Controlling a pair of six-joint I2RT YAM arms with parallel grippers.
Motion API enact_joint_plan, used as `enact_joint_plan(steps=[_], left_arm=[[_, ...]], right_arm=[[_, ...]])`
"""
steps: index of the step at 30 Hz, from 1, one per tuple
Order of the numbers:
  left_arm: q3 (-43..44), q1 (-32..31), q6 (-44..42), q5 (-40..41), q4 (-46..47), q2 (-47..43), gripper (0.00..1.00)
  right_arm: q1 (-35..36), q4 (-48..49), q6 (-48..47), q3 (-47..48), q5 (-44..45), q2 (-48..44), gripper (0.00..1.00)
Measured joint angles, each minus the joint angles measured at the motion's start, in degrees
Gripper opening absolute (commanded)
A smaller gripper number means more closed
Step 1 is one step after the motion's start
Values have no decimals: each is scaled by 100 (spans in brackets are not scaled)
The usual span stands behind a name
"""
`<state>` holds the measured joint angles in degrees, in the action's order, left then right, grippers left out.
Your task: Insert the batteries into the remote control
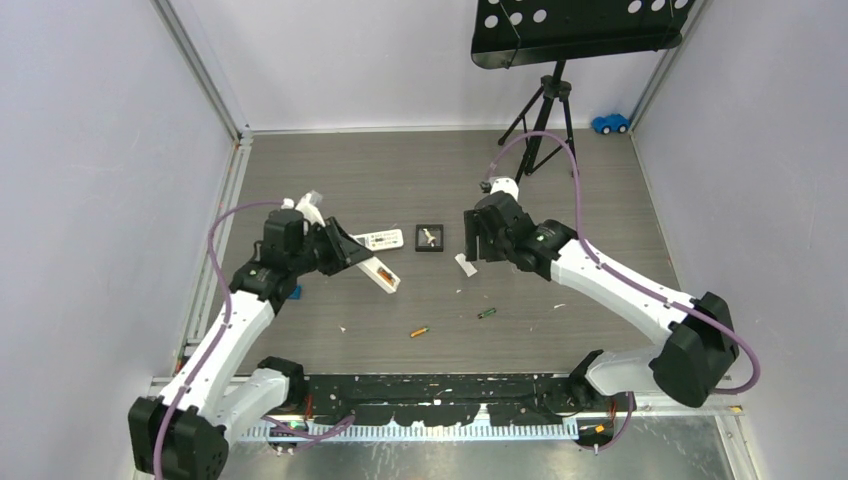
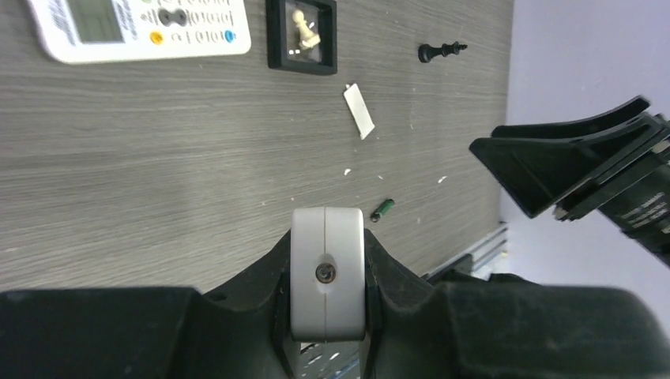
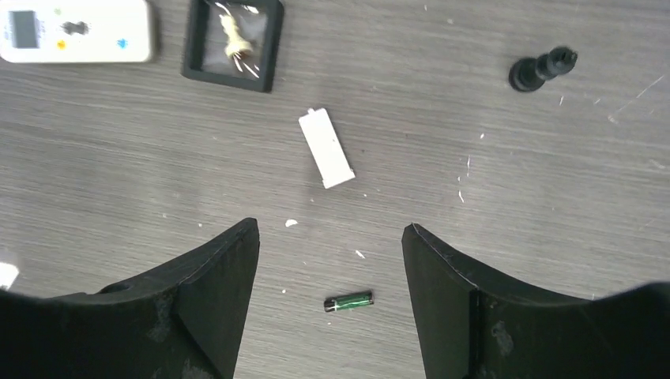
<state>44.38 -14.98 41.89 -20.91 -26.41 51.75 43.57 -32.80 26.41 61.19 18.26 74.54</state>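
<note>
My left gripper [image 1: 345,248] is shut on the remote control [image 1: 372,265], a long white bar held tilted above the table, with orange showing in its open end. In the left wrist view its grey end [image 2: 328,272] sits clamped between the fingers. A green-and-black battery [image 3: 348,302] lies on the table below and between the fingers of my right gripper [image 3: 330,237], which is open and holds nothing. That battery also shows in the top view [image 1: 486,313]. An orange battery [image 1: 419,331] lies to its left. My right gripper [image 1: 478,245] hovers right of the black tray.
A shorter white remote [image 1: 380,239] and a black tray [image 1: 430,250] holding a pale chess piece lie mid-table. A small white cover [image 3: 325,148] lies beside them, a black chess piece [image 3: 542,69] farther off. A music stand [image 1: 545,110] and blue toy car [image 1: 610,123] stand at the back.
</note>
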Motion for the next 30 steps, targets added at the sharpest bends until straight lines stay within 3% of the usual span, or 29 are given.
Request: enact_joint_plan(steps=[6, 15, 25, 30], left_arm=[[-1093, -219, 1202, -343, 1788, 772, 0], [-1554, -1163, 2253, 483, 3727, 2015, 1], [-1582, -1429, 2649, 1281, 4763, 2914, 20], [-1794, -1460, 2870, 1364, 5021, 3062, 40]], right_arm=[[-127, -9, 101, -223, -437, 234, 71], [-98, 319, 229, -656, -776, 236, 71], [-98, 791, 485, -1040, -1351, 236, 70], [-98, 1091, 708, -1075, -1751, 236, 70]])
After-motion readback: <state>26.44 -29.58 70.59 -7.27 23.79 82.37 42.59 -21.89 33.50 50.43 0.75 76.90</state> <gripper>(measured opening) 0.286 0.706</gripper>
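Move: Held in the left fingers, the remote is bound for bare table about 4 cm ahead, 10 cm right and some 16 cm below that hand. The second remote lies 14 cm ahead and 2 cm right of it, the chess tray 15 cm ahead and 14 cm right. From the open right hand, the held remote's battery bay is about 18 cm left, 3 cm back and 2 cm lower; the white cover lies 7 cm ahead, 1 cm left, 13 cm down. Lowering the held remote some 13 cm, battery bay upward, the left hand also carries it about 8 cm right and 5 cm forward to the table behind the tray, its grip slackening at the very end. The right hand, fingers staying open, sinks 6 cm while drawing back and left towards the remote's bay, away from the cover, tipping about 15 degrees further down. ##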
